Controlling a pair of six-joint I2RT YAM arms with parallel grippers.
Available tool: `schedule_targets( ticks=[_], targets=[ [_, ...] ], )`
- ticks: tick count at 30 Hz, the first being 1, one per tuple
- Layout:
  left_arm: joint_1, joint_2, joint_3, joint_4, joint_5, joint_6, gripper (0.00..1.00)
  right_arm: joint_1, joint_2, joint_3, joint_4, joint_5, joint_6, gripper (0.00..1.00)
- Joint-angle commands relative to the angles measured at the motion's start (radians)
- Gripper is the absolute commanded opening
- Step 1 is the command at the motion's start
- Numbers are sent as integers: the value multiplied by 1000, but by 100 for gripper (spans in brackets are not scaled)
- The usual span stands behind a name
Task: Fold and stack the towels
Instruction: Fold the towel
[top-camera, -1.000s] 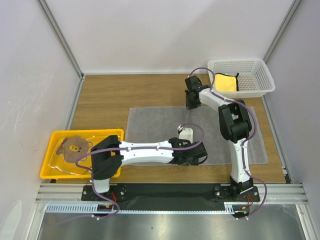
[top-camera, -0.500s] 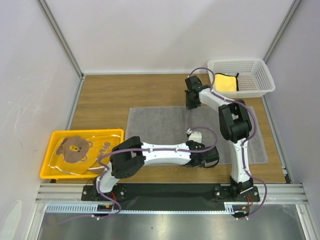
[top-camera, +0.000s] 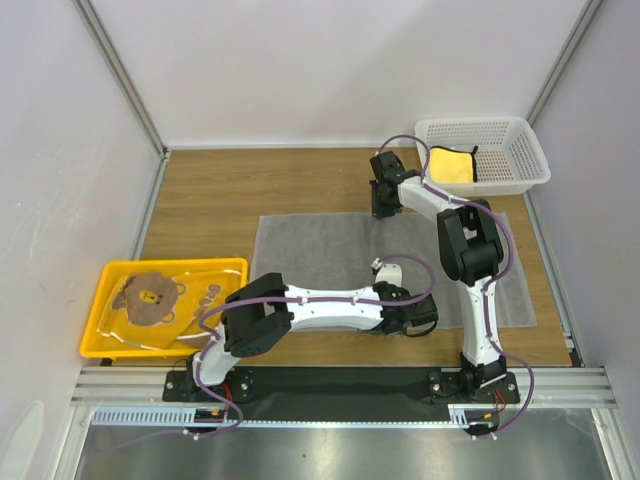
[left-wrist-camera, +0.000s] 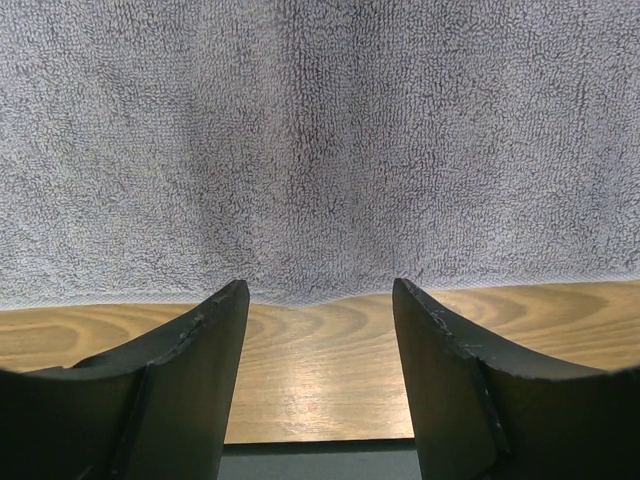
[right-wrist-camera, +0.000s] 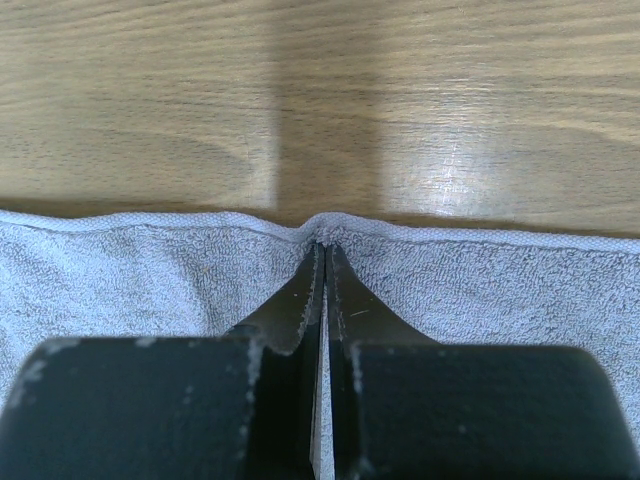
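The grey towel (top-camera: 320, 262) lies spread flat on the wooden table. My left gripper (top-camera: 407, 323) hovers low at its near edge, open; in the left wrist view its fingertips (left-wrist-camera: 236, 296) flank the towel's hem (left-wrist-camera: 320, 150). My right gripper (top-camera: 381, 207) is shut on the towel's far edge, and in the right wrist view the hem (right-wrist-camera: 322, 232) is pinched into a small ridge at the gripper (right-wrist-camera: 322, 248). A yellow towel (top-camera: 452, 165) sits in the basket. The bear-face towel (top-camera: 150, 294) lies in the tray.
The white mesh basket (top-camera: 525, 152) stands at the back right. The yellow plastic tray (top-camera: 97, 338) is at the front left. Just in front of the left gripper the table's front edge (left-wrist-camera: 320, 452) drops to a dark rail. Grey walls close in both sides.
My left arm has swung right along the towel's near edge, and its jaws have narrowed somewhat. The right gripper has stayed pinched on the far edge.
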Motion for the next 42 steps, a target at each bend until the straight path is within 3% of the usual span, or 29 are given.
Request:
schedule_targets(
  ticks=[1, 18, 32, 38, 42],
  targets=[
    [-9, -2, 41, -7, -34, -14, 65, 5, -10, 2, 2, -21, 5, 0],
    [-12, 39, 55, 30, 7, 13, 62, 8, -3, 0, 3, -21, 9, 0],
    [5, 84, 38, 16, 31, -22, 53, 7, -3, -1, 3, -17, 5, 0],
    [5, 84, 23, 21, 26, -30, 41, 8, 3, -1, 3, -21, 7, 0],
    [5, 79, 15, 30, 26, -25, 18, 8, 6, 0, 5, -26, 7, 0]
  ],
)
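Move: The left hand hovers, fingers part open, over the middle of the gray towel's near edge: the edge lies about 1 cm below it and 1 cm to its right, level fore and aft. The towel's far-edge grip spot is some 34 cm straight ahead, and the yellow bin's middle about 50 cm to the left and 6 cm farther out. From the right hand, the near-edge spot lies some 34 cm straight back, about 1 cm lower. Sidestepping to the right with a slight lift, the left hand then sinks about 2 cm onto the towel's near edge, ending roughly 1 cm right of and 1.5 cm below its starting place. Its fingers close from about two-thirds open to nearly a quarter, pinching up the edge; the wrist hardly turns. The right hand stays still, shut on the far edge. ##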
